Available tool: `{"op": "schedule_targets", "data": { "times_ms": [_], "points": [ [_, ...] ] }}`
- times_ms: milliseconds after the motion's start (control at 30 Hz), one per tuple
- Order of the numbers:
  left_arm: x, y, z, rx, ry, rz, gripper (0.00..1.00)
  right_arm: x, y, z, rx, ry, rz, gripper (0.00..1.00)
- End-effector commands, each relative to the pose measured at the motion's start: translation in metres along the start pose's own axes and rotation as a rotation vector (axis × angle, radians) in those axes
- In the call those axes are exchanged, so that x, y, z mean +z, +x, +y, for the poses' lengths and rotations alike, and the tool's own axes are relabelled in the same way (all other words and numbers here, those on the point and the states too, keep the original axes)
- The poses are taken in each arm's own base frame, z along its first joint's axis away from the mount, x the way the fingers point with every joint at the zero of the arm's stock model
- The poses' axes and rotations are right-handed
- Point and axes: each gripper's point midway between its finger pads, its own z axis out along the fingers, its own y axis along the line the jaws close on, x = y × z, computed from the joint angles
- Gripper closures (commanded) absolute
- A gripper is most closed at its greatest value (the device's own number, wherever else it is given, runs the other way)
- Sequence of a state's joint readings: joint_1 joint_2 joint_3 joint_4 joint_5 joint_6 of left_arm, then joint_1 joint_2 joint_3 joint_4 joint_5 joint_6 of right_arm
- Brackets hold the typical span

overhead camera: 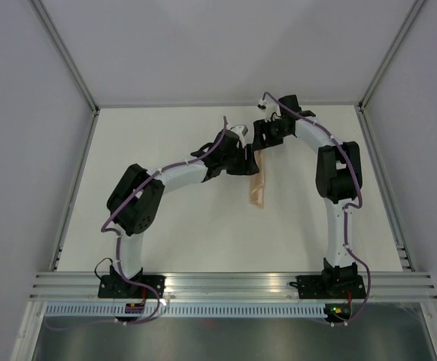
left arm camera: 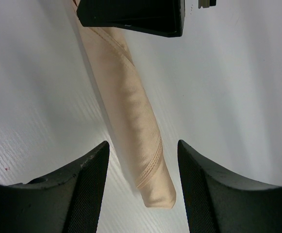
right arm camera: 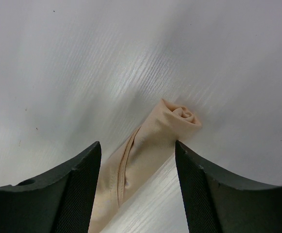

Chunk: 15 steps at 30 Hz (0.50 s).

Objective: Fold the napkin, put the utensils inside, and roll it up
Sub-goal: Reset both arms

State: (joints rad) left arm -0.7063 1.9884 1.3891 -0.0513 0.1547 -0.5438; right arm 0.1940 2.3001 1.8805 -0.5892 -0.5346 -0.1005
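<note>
The napkin (overhead camera: pixel 258 186) lies on the white table as a tight light orange-tan roll, running from the far middle toward the near side. The utensils are hidden. In the left wrist view one end of the roll (left arm camera: pixel 150 184) lies below and between the two dark fingers. My left gripper (left arm camera: pixel 143 145) is open and stands astride the roll with table showing on both sides. In the right wrist view the roll's spiral end (right arm camera: pixel 182 115) shows just past the fingers. My right gripper (right arm camera: pixel 137 143) is open over that end. Seen from above, the left gripper (overhead camera: pixel 242 159) and right gripper (overhead camera: pixel 262 139) stand close together at the roll's far end.
The white table (overhead camera: pixel 173 241) is fenced by grey walls and aluminium frame rails (overhead camera: pixel 75 188) on both sides. The right gripper's black body (left arm camera: pixel 131 17) shows at the top of the left wrist view, close over the roll.
</note>
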Motion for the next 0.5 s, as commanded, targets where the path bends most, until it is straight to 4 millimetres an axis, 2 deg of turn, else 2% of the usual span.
{"op": "schedule_targets", "data": {
  "times_ms": [0,133,267,333,367,400,433,467],
  "points": [
    [-0.018,-0.035,-0.023,0.024,0.066,-0.068,0.36,-0.035,-0.048,0.014,-0.032,-0.001,-0.126,0.32],
    [-0.019,-0.038,-0.021,0.022,0.066,-0.07,0.36,-0.042,-0.052,0.015,-0.035,-0.001,-0.139,0.32],
    [-0.033,-0.049,-0.019,0.042,0.058,-0.104,0.36,-0.067,-0.067,0.015,-0.016,-0.017,-0.197,0.32],
    [-0.048,-0.062,-0.022,0.043,0.073,-0.134,0.36,-0.09,-0.075,0.012,0.004,-0.032,-0.241,0.32],
    [-0.054,-0.063,-0.022,0.052,0.076,-0.14,0.36,-0.108,-0.084,0.016,-0.005,-0.031,-0.278,0.32],
    [-0.067,-0.071,-0.027,0.066,0.084,-0.166,0.36,-0.12,-0.081,0.009,0.016,-0.024,-0.294,0.32],
    [-0.076,-0.073,-0.025,0.093,0.07,-0.169,0.37,-0.131,-0.082,0.01,0.013,-0.033,-0.312,0.32],
    [-0.082,-0.072,-0.021,0.103,0.048,-0.176,0.36,-0.157,-0.091,0.018,0.009,-0.029,-0.37,0.32]
  ]
}}
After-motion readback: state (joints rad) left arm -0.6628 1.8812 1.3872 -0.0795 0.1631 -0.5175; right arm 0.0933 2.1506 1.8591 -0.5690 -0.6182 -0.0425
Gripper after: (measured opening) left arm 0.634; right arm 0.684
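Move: The rolled napkin, the only thing on the table, runs fore-and-aft below the two open grippers. From the right hand its middle lies about 8 cm back, 2 cm to the left and 3 cm below, and its far end some 4 cm ahead, 2 cm to the left and 3 cm below. From the left hand the middle lies about 5 cm ahead, 6 cm to the right and 7 cm below. Both arms back off from the finished roll with empty, open fingers, slowly at first and then quickening: the right hand climbs about 8 cm off the roll's far end while swinging some 4 cm to the right, its wrist turning roughly 10 degrees so that the fingers tip up a little. The left hand rises about 5 cm and draws 2 cm to the left, clear of the napkin's side, its fingers held at the same gap and its wrist nearly steady. ##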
